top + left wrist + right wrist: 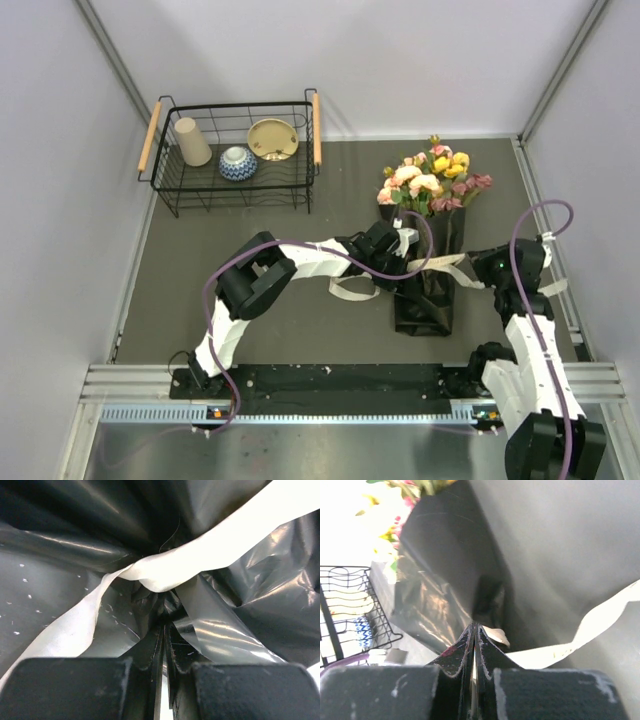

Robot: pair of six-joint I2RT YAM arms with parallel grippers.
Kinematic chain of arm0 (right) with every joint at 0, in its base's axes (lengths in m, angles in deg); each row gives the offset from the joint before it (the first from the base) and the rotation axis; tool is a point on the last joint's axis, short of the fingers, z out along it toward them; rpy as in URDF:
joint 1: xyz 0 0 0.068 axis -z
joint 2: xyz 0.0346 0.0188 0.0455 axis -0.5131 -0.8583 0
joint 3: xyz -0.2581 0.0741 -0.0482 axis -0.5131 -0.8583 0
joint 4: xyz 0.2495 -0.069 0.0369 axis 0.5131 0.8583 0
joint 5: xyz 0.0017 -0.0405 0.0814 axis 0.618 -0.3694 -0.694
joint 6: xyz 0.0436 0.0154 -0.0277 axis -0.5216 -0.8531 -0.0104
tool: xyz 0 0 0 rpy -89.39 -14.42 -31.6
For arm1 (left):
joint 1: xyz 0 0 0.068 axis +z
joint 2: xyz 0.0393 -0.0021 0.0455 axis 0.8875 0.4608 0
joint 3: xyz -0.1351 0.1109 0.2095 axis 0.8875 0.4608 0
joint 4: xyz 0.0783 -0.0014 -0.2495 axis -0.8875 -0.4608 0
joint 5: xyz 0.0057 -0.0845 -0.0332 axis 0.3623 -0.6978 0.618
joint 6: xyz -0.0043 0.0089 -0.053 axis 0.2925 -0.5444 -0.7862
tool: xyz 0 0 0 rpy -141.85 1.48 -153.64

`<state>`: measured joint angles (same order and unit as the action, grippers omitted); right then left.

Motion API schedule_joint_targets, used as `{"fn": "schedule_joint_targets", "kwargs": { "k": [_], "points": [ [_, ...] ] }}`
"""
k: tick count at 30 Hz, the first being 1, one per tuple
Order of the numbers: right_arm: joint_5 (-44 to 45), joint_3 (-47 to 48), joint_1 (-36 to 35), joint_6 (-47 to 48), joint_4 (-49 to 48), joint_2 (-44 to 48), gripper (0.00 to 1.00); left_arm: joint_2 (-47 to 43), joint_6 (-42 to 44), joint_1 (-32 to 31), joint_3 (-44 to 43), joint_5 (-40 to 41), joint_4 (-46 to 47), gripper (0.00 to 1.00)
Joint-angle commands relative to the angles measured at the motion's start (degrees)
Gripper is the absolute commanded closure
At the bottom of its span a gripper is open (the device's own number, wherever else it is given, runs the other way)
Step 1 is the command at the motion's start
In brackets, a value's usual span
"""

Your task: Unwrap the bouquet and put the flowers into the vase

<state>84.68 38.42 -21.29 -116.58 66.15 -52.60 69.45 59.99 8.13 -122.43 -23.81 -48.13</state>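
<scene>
The bouquet (428,200) lies on the dark table. Its pink, peach and yellow flowers (432,178) point to the far side, and its black wrap (424,300) points toward me. A cream ribbon (350,290) trails loose to the left of the wrap and runs across it to the right. My left gripper (403,250) is at the wrap's upper left; in the left wrist view it (165,627) is shut on a fold of the black wrap (235,630), below the ribbon (200,565). My right gripper (478,268) (474,626) is shut on the ribbon (590,625). The vase is out of view.
A black wire basket (165,185) with wooden handles stands at the back left. It holds a beige cup (191,141), a blue-patterned bowl (238,163) and a tan dish (272,139). Walls close in the table on the left, back and right.
</scene>
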Motion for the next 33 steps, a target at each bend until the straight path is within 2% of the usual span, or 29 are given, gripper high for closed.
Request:
{"fn": "schedule_joint_targets", "kwargs": {
  "k": [1,5,14,22,33],
  "points": [
    [1.15,6.54,0.96,7.05,0.71,1.83,1.0,-2.68,1.62,0.56,1.1,1.78,-2.06,0.9],
    [3.43,10.93,0.88,10.22,4.06,3.76,1.0,-3.12,1.79,0.56,1.37,1.87,-2.06,0.9],
    [0.36,24.01,0.87,13.83,7.4,3.59,1.0,-3.47,1.62,0.56,1.54,1.78,-1.53,0.89],
    [1.33,35.98,0.87,17.69,11.01,1.92,1.0,-3.56,1.09,0.56,1.63,1.16,-0.83,0.89],
    [11.69,56.8,0.88,23.23,14.52,-1.51,1.0,-4.62,1.18,0.56,1.37,1.07,-0.56,0.89]
  ]
}}
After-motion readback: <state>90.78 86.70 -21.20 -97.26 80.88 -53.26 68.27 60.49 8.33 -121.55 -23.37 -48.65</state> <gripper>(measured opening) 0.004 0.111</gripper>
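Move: The shut right fingers already hold the cream ribbon; where it crosses the waist of the black wrap lies about 10 cm to their left, 2 cm back and 7 cm down. From the same hand, the flower heads are roughly 17 cm ahead and 7 cm left, and the wrap's foot about 12 cm back and 9 cm left, both lower. For the left hand, down at the wrap, that crossing is some 4 cm to its right and 2 cm ahead, about 1 cm higher. Almost straight up, the right hand hauls the pinched ribbon about 31 cm away from the bouquet's waist, drifting slightly right near the end. Meanwhile its fingers tip up some 30 degrees towards level, the hand rolls left side down about 25 degrees, and its grip stays shut. The left hand holds still beside the waist, nearly closed against the black wrap. ##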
